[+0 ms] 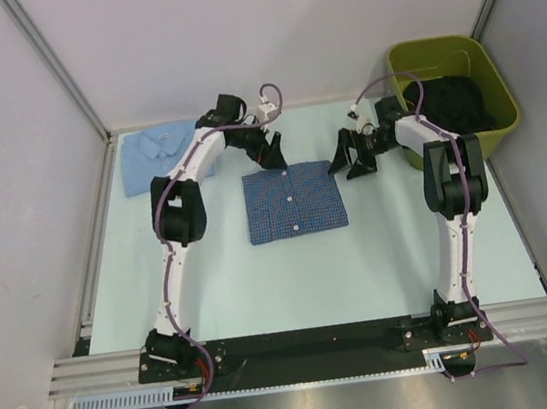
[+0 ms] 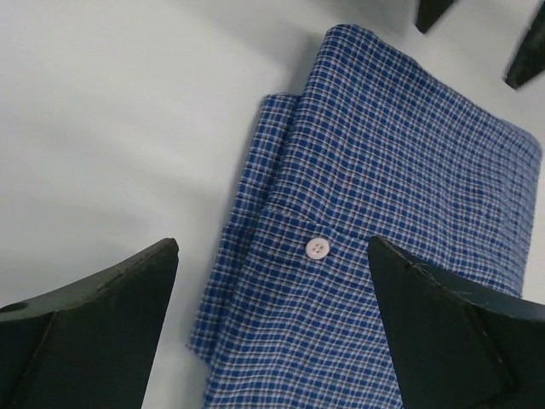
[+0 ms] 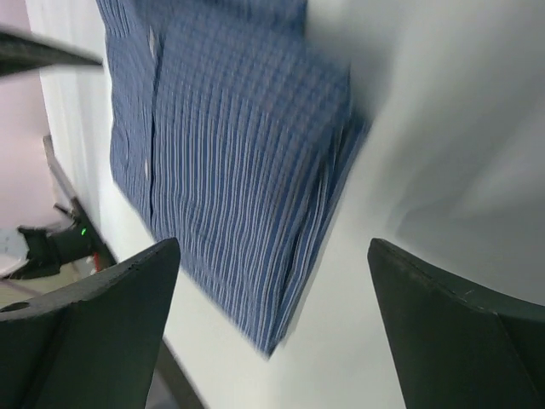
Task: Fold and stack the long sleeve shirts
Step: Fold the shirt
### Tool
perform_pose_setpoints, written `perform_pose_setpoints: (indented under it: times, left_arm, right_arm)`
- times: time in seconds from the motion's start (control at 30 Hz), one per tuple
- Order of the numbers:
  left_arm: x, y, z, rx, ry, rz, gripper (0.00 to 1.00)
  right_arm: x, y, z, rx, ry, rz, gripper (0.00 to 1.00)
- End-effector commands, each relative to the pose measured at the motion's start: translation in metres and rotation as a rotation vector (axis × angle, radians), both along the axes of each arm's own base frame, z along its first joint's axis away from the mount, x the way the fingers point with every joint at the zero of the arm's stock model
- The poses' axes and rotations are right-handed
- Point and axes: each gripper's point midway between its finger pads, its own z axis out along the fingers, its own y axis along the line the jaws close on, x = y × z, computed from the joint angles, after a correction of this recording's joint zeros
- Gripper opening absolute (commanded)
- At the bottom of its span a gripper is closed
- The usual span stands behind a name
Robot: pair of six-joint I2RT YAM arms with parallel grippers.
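Note:
The checked blue long sleeve shirt (image 1: 293, 201) lies folded into a square at the table's middle, white buttons up; it also fills the left wrist view (image 2: 383, 256) and shows blurred in the right wrist view (image 3: 230, 153). A pale blue shirt (image 1: 159, 154) lies folded at the back left. My left gripper (image 1: 271, 154) hangs open just above the checked shirt's back edge, near its middle, holding nothing. Open and empty too, my right gripper (image 1: 351, 159) hovers beside the shirt's back right corner.
An olive green bin (image 1: 498, 99) with dark clothing inside stands at the back right, close behind the right arm. Grey walls enclose the table on three sides. A metal rail runs along the near edge by the arm bases.

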Motion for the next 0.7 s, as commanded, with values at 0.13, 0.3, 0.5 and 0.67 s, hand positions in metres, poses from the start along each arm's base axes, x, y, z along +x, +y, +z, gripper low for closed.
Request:
perform_pose_setpoints:
  times: [0.13, 0.3, 0.5, 0.67]
  left_arm:
    - [-0.017, 0.022, 0.079, -0.152, -0.066, 0.072, 1.00]
    - [-0.035, 0.027, 0.089, -0.170, -0.057, 0.067, 0.99]
    - [-0.057, 0.036, 0.107, -0.194, -0.089, 0.083, 0.99]
    - [-0.075, 0.044, 0.115, -0.197, -0.109, 0.092, 1.00]
  right_arm:
    - [-0.104, -0.015, 0.042, 0.051, 0.133, -0.034, 0.84]
    - [-0.135, -0.004, 0.015, 0.047, 0.162, -0.038, 0.75]
    - [-0.139, 0.005, -0.022, 0.004, 0.164, -0.101, 0.69]
    - [-0.140, 0.015, -0.038, -0.005, 0.190, -0.124, 0.63]
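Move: The right hand goes for the near right corner of the folded checked shirt, about 15 cm back, 3 cm left and 5 cm below it; that shirt's far right corner is roughly 5 cm ahead and 3 cm left of the hand, and the bin some 13 cm ahead and 31 cm right. From the left hand, the near right corner lies about 18 cm back, 16 cm right and 5 cm below. The right hand sweeps back about 16 cm along the checked shirt's right side, lifting some 3 cm on the way and then sinking about 6 cm towards the near right corner, while its fingers, pointing left and down, narrow from wide open to about two thirds and the hand turns some 15 degrees. Meanwhile the left hand, still wide open, withdraws from the shirt's far edge, back about 6 cm and left about 4 cm, then mostly up, ending some 8 cm higher. ##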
